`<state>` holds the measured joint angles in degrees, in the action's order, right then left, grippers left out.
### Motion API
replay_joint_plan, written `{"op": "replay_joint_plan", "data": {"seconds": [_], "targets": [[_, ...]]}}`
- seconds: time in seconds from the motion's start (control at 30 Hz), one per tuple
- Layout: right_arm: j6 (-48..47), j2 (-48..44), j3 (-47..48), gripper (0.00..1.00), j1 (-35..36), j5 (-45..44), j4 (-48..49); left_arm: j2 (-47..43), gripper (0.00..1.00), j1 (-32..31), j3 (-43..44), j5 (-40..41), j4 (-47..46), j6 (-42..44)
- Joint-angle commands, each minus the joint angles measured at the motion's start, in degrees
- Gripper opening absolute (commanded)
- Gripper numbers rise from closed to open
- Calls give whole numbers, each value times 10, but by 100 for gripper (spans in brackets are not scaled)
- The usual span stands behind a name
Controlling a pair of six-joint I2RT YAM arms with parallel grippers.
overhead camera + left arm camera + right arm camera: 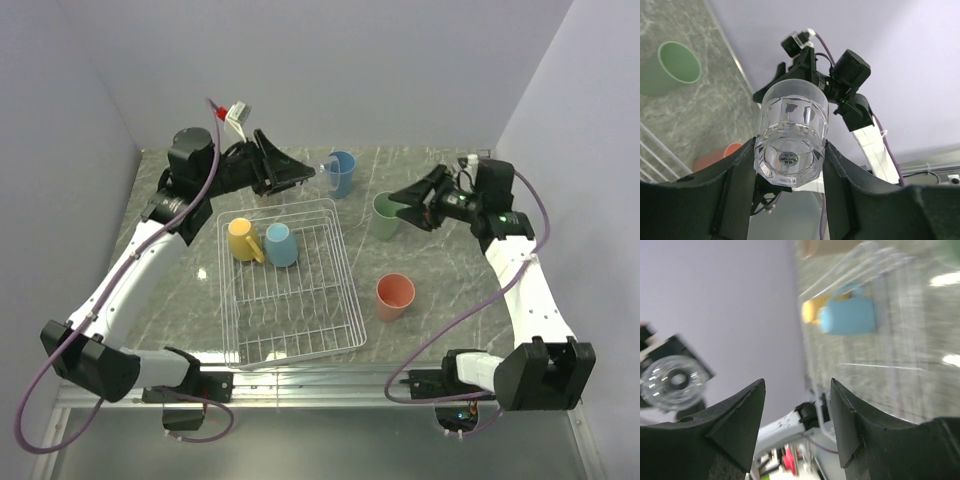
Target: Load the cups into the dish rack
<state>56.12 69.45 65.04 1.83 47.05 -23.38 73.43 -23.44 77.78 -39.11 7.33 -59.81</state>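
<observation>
My left gripper is shut on a clear faceted glass and holds it in the air beyond the far edge of the white wire dish rack, next to the blue cup. In the left wrist view the glass sits between my fingers. A yellow mug and a light-blue mug lie in the rack's far end. My right gripper is open and empty, high above the table. The salmon-pink cup stands right of the rack.
The right wrist view is blurred. It shows the light-blue mug, the yellow mug, the held glass and a beige shape at its top edge. Walls close in the table at the back and sides.
</observation>
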Motion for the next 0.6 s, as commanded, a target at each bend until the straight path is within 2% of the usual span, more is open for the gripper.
{"op": "replay_joint_plan", "data": {"seconds": [0.0,0.1,0.17,0.2,0.23,0.27,0.3,0.33,0.4,0.57], "targets": [[-94,-26,-18,62,-43,6,-112,24,0,1,62,14,67,85],[-109,-38,-15,62,-48,-19,-134,56,0,-5,97,46,136,147],[-115,-42,-18,62,-48,-38,-148,94,0,-18,128,110,224,191],[-126,-41,-17,62,-49,-48,-156,113,0,-41,174,139,266,237],[-133,-41,-14,62,-48,-54,-166,160,0,-56,205,215,309,260],[-141,-35,-12,62,-49,-57,-184,187,0,-70,239,249,392,277],[-158,-30,-9,61,-48,-68,-195,214,0,-98,303,286,426,303],[-168,-27,0,61,-48,-72,-207,266,0,-110,332,310,455,312],[-181,-23,4,61,-48,-83,-222,303,0,-139,384,382,507,321],[-181,-18,0,61,-48,-82,-222,381,0,-177,419,494,562,327]]}}
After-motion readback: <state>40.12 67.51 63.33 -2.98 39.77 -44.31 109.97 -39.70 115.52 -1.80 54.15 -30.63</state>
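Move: The left hand holds the clear cup high; the free rack spot lies about 7 cm ahead, 5 cm right and 36 cm below. At that depth the light-blue cup is some 6 cm ahead and 6 left, the yellow cup 6 ahead and 16 left. From the empty right hand, the pink cup lies about 11 cm back, 3 right and 25 below; the green cup is 12 ahead, 3 right, equally low. Left lowers the clear cup about 18 cm, also forward, towards the rack, fingers tipping down; empty right sinks. ##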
